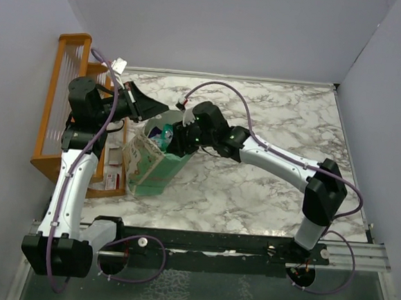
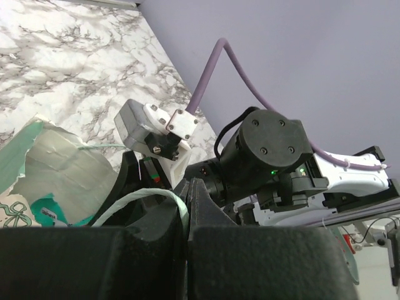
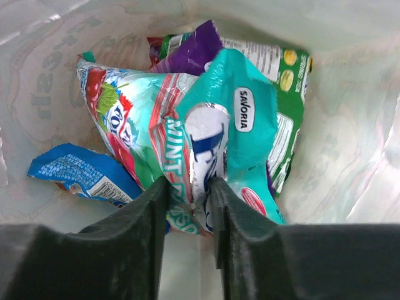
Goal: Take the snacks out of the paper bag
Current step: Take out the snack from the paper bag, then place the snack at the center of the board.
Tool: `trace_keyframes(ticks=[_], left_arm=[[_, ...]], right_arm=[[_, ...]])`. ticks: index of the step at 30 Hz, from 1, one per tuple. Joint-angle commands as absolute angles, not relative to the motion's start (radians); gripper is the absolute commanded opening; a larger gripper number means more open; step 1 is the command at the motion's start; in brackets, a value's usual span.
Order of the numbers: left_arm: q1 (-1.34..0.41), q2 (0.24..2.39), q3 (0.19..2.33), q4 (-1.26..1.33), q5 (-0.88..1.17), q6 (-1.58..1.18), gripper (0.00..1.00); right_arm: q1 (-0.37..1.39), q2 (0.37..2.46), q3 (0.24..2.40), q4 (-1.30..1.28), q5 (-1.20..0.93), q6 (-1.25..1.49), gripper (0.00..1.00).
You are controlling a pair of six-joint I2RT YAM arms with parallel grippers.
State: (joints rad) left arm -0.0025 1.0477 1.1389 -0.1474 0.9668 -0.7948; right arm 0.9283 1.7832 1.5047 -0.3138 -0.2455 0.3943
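The mint-green paper bag (image 1: 150, 170) stands tilted at the table's left, mouth up. My left gripper (image 2: 186, 194) is shut on its thin string handle (image 2: 134, 201), holding it from above at the bag's far rim (image 1: 138, 103). My right gripper (image 1: 170, 139) reaches down into the bag. Its fingers (image 3: 187, 194) pinch a fold of a teal mint snack packet (image 3: 244, 137). Other snacks lie under and beside it: a blue packet (image 3: 75, 172), a green one (image 3: 290, 94) and a purple one (image 3: 194, 50). The white inner walls of the bag (image 3: 350, 125) surround them.
An orange wooden rack (image 1: 65, 98) stands along the left wall, close behind the left arm. A small red-and-white box (image 1: 113, 178) lies in the rack. The right arm's wrist (image 2: 269, 150) hovers right over the bag's mouth, close to my left fingers.
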Motion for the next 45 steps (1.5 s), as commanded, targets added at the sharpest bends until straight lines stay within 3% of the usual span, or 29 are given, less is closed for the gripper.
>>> trace_keyframes(ticks=[1,14,27,34,40,45], left_arm=[[-0.028,1.068,1.193,-0.013,1.005,-0.860,0.00],[-0.222,1.121,1.228,-0.067,0.920,-0.819,0.00],[-0.249,1.036,1.115,-0.209,0.877,-0.742,0.00],[-0.256,1.020,1.089,-0.265,0.861,-0.709,0.00],[-0.256,1.022,1.125,-0.412,0.775,-0.609,0.00],[-0.257,1.030,1.146,-0.438,0.774,-0.586,0.00]], right_arm=[[0.948,1.711,1.413,-0.210,-0.225,0.460,0.27],[0.948,1.521,1.278,-0.097,0.017,0.471,0.02],[0.948,1.197,1.092,-0.076,0.374,0.373,0.01],[0.948,1.022,0.939,-0.037,0.803,0.319,0.01],[0.943,0.978,0.802,-0.158,1.131,0.526,0.01],[0.860,1.008,0.734,-0.347,1.064,0.832,0.01]])
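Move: Just inside the paper bag's mouth, the right hand's half-open fingers straddle a fold of the teal snack pouch, whose middle lies about 1 cm ahead, 3 cm left and 4 cm below. A purple packet sits some 4 cm ahead, 6 cm left and 6 cm lower than that hand. From the left hand, shut on a bag handle, the pouch is about 7 cm back, 2 cm left and 15 cm down; the paper bag's middle is roughly 12 cm back, 4 cm left and 22 cm down. Closing the rest of the way on the pouch's fold, the right hand pinches it, draws it up and right out of the bag's mouth, and carries it about 30 cm right, rising some 10 cm before dipping again near the end, the wrist swinging about 65 degrees clockwise. The left keeps its grip on the handle, shifting about 6 cm right, then easing back and sinking 6 cm. ##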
